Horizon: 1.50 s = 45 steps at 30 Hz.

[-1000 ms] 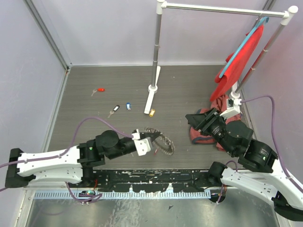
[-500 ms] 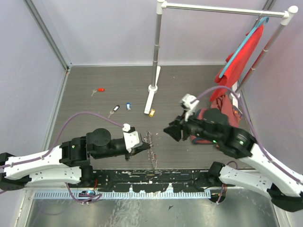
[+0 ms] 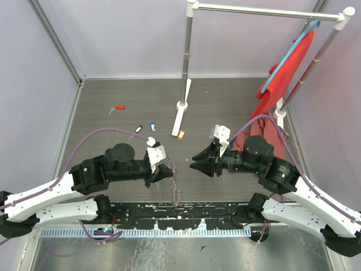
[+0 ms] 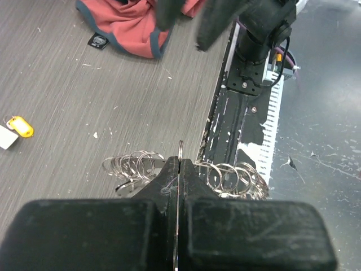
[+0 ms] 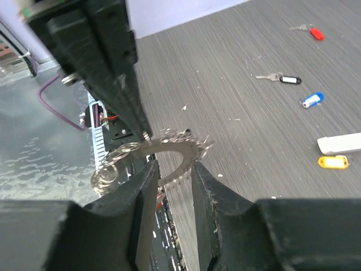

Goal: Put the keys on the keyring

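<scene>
My left gripper [image 3: 168, 171] is shut on the thin edge of the keyring [image 3: 174, 184], a grey ring fringed with small silvery rings. It holds the ring on edge above the table's near rim. In the left wrist view the keyring [image 4: 179, 150] sticks out just past the closed jaws. My right gripper [image 3: 198, 165] faces it from the right, open. In the right wrist view the keyring [image 5: 169, 148] lies just ahead of the right gripper [image 5: 173, 169], its lower arc showing in the gap. The red key [image 3: 119, 107], black key [image 3: 137, 129], blue key [image 3: 153, 127] and yellow key [image 3: 180, 134] lie on the table.
A clothes rack stands behind, its pole base [image 3: 182, 105] and white foot [image 3: 179, 121] next to the yellow key. A red garment [image 3: 286, 66] hangs on its right end, and red cloth [image 4: 127, 22] lies under the right arm. A black rail [image 3: 180, 212] edges the table.
My left gripper lowered the keyring and turned it from a flatter tilt to hanging on edge. The right arm swung left from the red cloth to face the ring, and its jaws narrowed.
</scene>
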{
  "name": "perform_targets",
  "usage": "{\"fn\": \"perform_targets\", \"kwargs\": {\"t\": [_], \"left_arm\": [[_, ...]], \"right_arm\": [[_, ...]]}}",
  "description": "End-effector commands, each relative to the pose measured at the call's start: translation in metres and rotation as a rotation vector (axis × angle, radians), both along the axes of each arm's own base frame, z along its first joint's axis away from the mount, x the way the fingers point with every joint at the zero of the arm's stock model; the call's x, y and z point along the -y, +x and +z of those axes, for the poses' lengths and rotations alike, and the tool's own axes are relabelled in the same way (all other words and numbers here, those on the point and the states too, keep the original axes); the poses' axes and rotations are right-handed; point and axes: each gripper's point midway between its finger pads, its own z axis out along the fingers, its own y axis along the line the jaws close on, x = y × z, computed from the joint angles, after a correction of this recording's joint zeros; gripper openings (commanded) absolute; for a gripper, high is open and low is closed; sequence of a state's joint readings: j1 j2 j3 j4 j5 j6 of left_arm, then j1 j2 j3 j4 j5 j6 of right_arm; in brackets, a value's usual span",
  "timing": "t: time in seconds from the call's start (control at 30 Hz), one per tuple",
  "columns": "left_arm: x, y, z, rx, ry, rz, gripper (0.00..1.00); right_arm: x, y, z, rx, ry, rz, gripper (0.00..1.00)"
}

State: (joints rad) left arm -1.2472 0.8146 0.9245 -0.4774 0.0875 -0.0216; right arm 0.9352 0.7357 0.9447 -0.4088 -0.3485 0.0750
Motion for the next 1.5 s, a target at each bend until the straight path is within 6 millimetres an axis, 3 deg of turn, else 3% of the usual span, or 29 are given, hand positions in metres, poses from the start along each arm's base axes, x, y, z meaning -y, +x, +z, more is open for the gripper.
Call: {"fn": "perform_targets", "kwargs": {"t": [0.0,0.23,0.5,0.63,1.0,1.2,1.47], "left_arm": [[0.005,-0.006,0.028,-0.044,-0.127,-0.073,0.0],[0.011,-0.017,0.038,-0.011,-0.199,-0.16,0.0],[0.011,-0.021,0.061,0.166,-0.424,-0.219,0.0],[0.007,-0.023,0.076,0.303,-0.521,-0.245,0.0],[0.001,-0.033,0.093,0.63,-0.617,-0.343,0.0],[-0.004,-0.038,0.096,0.717,-0.654,-0.366,0.0],[-0.007,-0.027,0.106,0.746,-0.709,-0.278,0.0]], "right_arm": [[-0.008,-0.013,0.01,0.113,0.101,0.095,0.36],[-0.023,-0.04,0.012,0.157,0.172,0.234,0.42],[-0.029,-0.063,0.038,0.288,0.264,0.317,0.38],[-0.023,-0.064,0.052,0.334,0.286,0.309,0.38],[-0.021,-0.05,0.063,0.475,0.155,0.29,0.4],[-0.021,-0.055,0.07,0.512,0.153,0.33,0.4],[-0.032,-0.053,0.063,0.517,0.143,0.353,0.4]]}}
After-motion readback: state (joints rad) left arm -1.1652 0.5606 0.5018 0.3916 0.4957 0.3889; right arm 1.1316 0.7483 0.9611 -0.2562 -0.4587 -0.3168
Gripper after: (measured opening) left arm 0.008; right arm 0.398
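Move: The left fingers are already shut on a small wire loop at the keyring's rim, which sits about 1 cm to the right of that hand point. From the open right hand this loop is roughly 8 cm to the left, 4 cm back and 4 cm lower. The middle of the keyring hangs beneath the loop, about 4 cm back, 1 cm to the right and 6 cm below the left hand. The left hand keeps its pinch on the loop and lifts the keyring about 8 cm while drawing 3 cm back, rolling and tipping up until its fingers, at first slanting down to the right, point right and slightly upward. Meanwhile the right hand, fingers held partly open, swings back some 5 cm and 3 cm left towards the loop, dipping first and then rising to finish about 4 cm higher, rolled some 25 degrees and turned about 20 degrees counter-clockwise, with its fingertips close to the loop and still unclosed. ##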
